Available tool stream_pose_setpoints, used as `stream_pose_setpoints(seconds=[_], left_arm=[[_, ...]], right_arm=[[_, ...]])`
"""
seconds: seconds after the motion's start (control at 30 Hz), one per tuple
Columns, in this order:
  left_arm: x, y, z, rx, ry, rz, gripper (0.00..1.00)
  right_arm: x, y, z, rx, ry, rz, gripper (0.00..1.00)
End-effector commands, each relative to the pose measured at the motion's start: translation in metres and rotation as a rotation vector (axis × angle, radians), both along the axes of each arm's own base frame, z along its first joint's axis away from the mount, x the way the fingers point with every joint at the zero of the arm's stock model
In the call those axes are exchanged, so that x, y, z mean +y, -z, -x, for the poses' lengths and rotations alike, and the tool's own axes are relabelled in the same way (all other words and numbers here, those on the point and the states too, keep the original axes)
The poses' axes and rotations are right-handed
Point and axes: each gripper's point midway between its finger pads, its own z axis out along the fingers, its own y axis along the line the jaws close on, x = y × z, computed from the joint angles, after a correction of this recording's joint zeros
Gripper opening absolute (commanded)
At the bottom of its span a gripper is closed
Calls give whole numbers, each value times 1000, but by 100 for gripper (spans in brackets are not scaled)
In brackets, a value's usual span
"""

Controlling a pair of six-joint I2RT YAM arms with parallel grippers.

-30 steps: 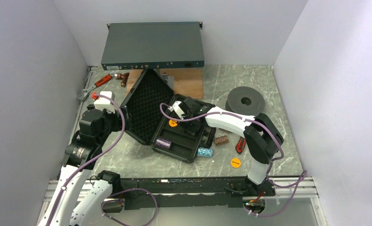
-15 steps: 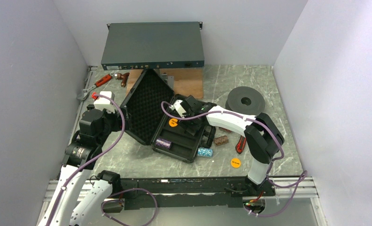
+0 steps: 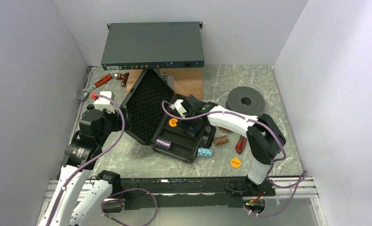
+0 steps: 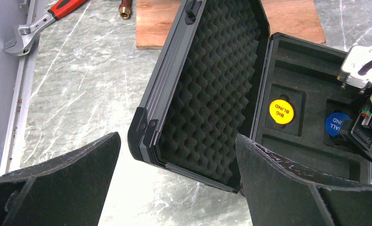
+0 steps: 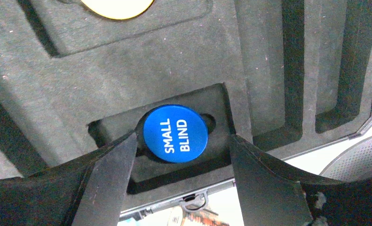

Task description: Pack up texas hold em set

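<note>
The black case (image 3: pixel 184 141) lies open mid-table with its foam lid (image 3: pixel 144 106) raised. A blue disc (image 5: pixel 175 133) marked SMALL BLIND lies in a foam recess, and my right gripper (image 5: pixel 181 141) stands open astride it, its fingers (image 5: pixel 264 179) apart from the disc's right edge. A yellow disc (image 4: pixel 281 111) sits in the neighbouring recess and a purple roll (image 3: pixel 162 142) in the front slot. Outside the case lie a teal roll (image 3: pixel 204 152), a brown roll (image 3: pixel 220 140) and an orange disc (image 3: pixel 235 163). My left gripper (image 4: pixel 177 155) hangs open and empty before the lid's corner.
A big grey rack unit (image 3: pixel 153 45) stands at the back with a wooden board (image 3: pixel 186 81) before it. A black round spool (image 3: pixel 245 100) sits at the right, a red-black handled tool (image 3: pixel 241 144) beside the brown roll, and a red-handled wrench (image 3: pixel 95 85) at the far left.
My right gripper's jaws have spread wider over the case's base. The left arm has not moved.
</note>
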Motion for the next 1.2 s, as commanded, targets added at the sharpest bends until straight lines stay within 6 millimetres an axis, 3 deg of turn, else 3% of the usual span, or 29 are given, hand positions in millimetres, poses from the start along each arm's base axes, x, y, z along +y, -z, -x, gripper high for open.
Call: stream_pose_setpoints(seconds=[0.0, 0.2, 0.3, 0.4, 0.57, 0.7, 1.17], left_arm=[[1, -8, -2, -31, -4, -4, 99], [1, -7, -2, -29, -3, -4, 99], [1, -8, -2, -32, -1, -4, 99], [0, -8, -2, -30, -1, -3, 99], [1, -7, -2, -28, -4, -4, 99], [0, -7, -2, -27, -1, -4, 99], [0, -8, -2, -32, -1, -2, 99]], right_arm=[[21, -43, 7, -40, -30, -108, 78], [23, -63, 8, -68, -21, -149, 79], [14, -71, -3, -136, 61, -136, 76], [1, -71, -14, -197, 150, -110, 64], [-9, -61, -13, -201, 220, -87, 50], [-11, -55, -10, -188, 247, -90, 31], [-25, -31, -19, -200, 310, 21, 5]])
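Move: The small blind disc lies in its tray pocket directly under the open right fingers, centred between them and about 1 cm below. From that hand the big blind disc is some 8 cm left and 2 cm ahead, the purple chip stack about 12 cm left and 6 cm back, and the blue chip stack roughly 5 cm right and 10 cm back. From the left hand the small blind disc is about 29 cm right, 5 cm ahead and 20 cm below. The right hand leaves the small blind disc in its pocket and climbs about 5 cm out of the tray, easing a little back and left on the way up with its empty fingers still wide. It then shifts forward and nearly 4 cm right towards the tray's latch side and sinks about 2 cm, closing the fingers from three-quarters open to almost shut on nothing while the wrist turns some 15 degrees clockwise and the fingertips swing slightly forward. ##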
